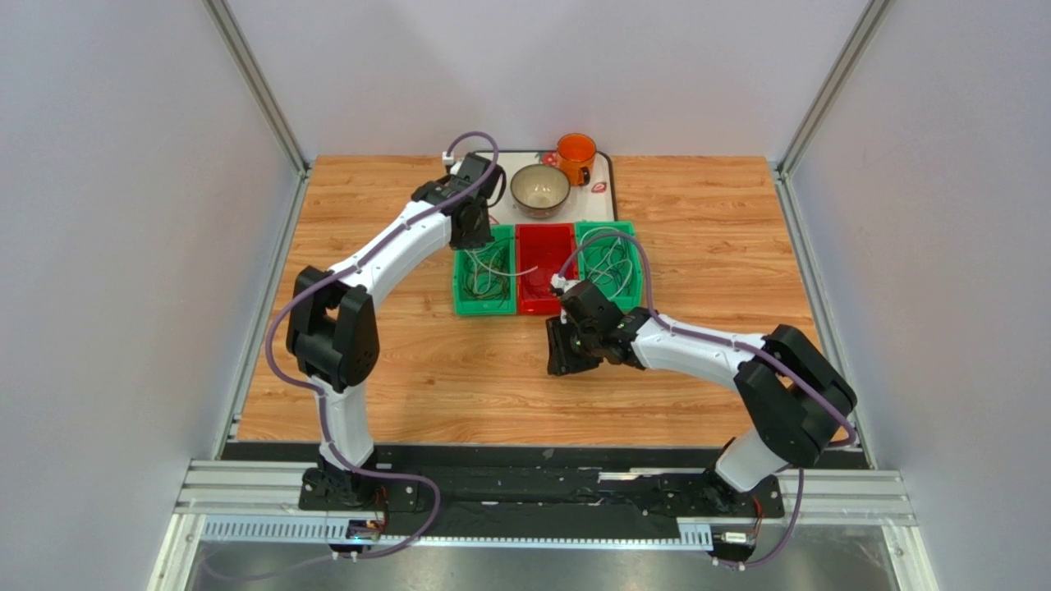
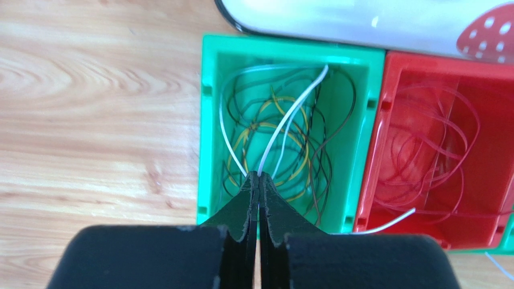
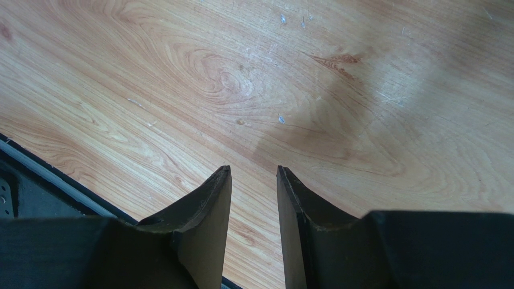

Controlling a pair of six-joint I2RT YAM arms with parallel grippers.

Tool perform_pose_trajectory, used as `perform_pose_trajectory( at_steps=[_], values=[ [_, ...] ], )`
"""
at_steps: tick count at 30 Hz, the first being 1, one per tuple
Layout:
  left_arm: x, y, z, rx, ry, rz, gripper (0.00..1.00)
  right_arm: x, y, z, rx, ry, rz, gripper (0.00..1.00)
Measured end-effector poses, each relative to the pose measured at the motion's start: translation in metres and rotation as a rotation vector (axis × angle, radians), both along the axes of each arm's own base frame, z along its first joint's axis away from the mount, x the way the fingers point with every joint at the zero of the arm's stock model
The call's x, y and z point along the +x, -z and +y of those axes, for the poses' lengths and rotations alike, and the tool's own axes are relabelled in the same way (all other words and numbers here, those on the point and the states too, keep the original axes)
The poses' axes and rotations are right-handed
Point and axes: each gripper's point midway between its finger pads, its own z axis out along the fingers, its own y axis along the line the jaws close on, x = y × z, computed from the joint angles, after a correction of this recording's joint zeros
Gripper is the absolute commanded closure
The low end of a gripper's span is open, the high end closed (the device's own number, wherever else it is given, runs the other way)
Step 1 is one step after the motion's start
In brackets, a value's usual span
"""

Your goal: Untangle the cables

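Note:
My left gripper (image 2: 259, 176) hangs over the left green bin (image 2: 208, 120), shut on a white cable (image 2: 295, 111) that rises out of a tangle of yellow, dark and white cables (image 2: 301, 162). Red cables (image 2: 434, 138) lie looped in the red bin (image 2: 371, 174), and a white cable end (image 2: 395, 218) rests across its near corner. In the top view the left gripper (image 1: 473, 228) is over that left green bin (image 1: 464, 296). The right green bin (image 1: 632, 234) holds more cables (image 1: 607, 265). My right gripper (image 3: 253, 170) is open over bare wood, with nothing between its fingers.
Behind the bins a white tray (image 1: 605, 203) carries a bowl (image 1: 540, 188) and an orange mug (image 1: 575, 156). The right gripper (image 1: 561, 357) sits in front of the red bin (image 1: 543, 302). A black rail (image 3: 54, 174) marks the table's near edge.

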Motion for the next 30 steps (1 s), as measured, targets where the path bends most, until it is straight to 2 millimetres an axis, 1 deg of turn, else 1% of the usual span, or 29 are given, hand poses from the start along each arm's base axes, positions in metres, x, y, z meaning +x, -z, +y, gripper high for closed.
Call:
perform_pose_trajectory(
  at_steps=[4,8,14,24,30],
  values=[
    [0.011,-0.01,0.011,0.083,-0.011,-0.033,1.0,-0.001,0.004,-0.001,-0.015,-0.001,0.008,0.63],
    [0.013,-0.009,0.027,0.184,-0.016,-0.034,1.0,-0.003,0.007,-0.002,-0.028,-0.004,0.017,0.63],
    [0.016,-0.004,0.042,0.291,-0.018,-0.024,1.0,-0.003,0.007,-0.003,-0.041,-0.003,0.019,0.63],
    [0.019,-0.003,0.058,0.398,-0.012,-0.022,1.0,-0.004,0.006,-0.001,-0.051,-0.007,0.016,0.63],
    [0.019,-0.003,0.058,0.401,-0.007,-0.022,1.0,-0.004,0.008,0.001,-0.064,-0.01,0.016,0.64]
  ],
)
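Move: My closed left hand holds the white cable above the left green bin, whose middle is about 2 cm to its right, level fore-and-aft, and roughly 12 cm below. The cable's loose tail ends over the red bin, about 9 cm right and 2 cm back; that bin's middle is some 11 cm right. The bowl is about 14 cm ahead and 10 cm right. From my right hand, the left green bin is some 18 cm ahead and 10 cm left. Keeping the white cable pinched, I sweep my left hand about 6 cm to the left, after a first short nudge forward and slightly up, so it passes from over the left green bin to beyond its left wall, drawing the tail after it. I stay at nearly the same height and roll the wrist some 25 degrees, left side rising, easing to a stop. ##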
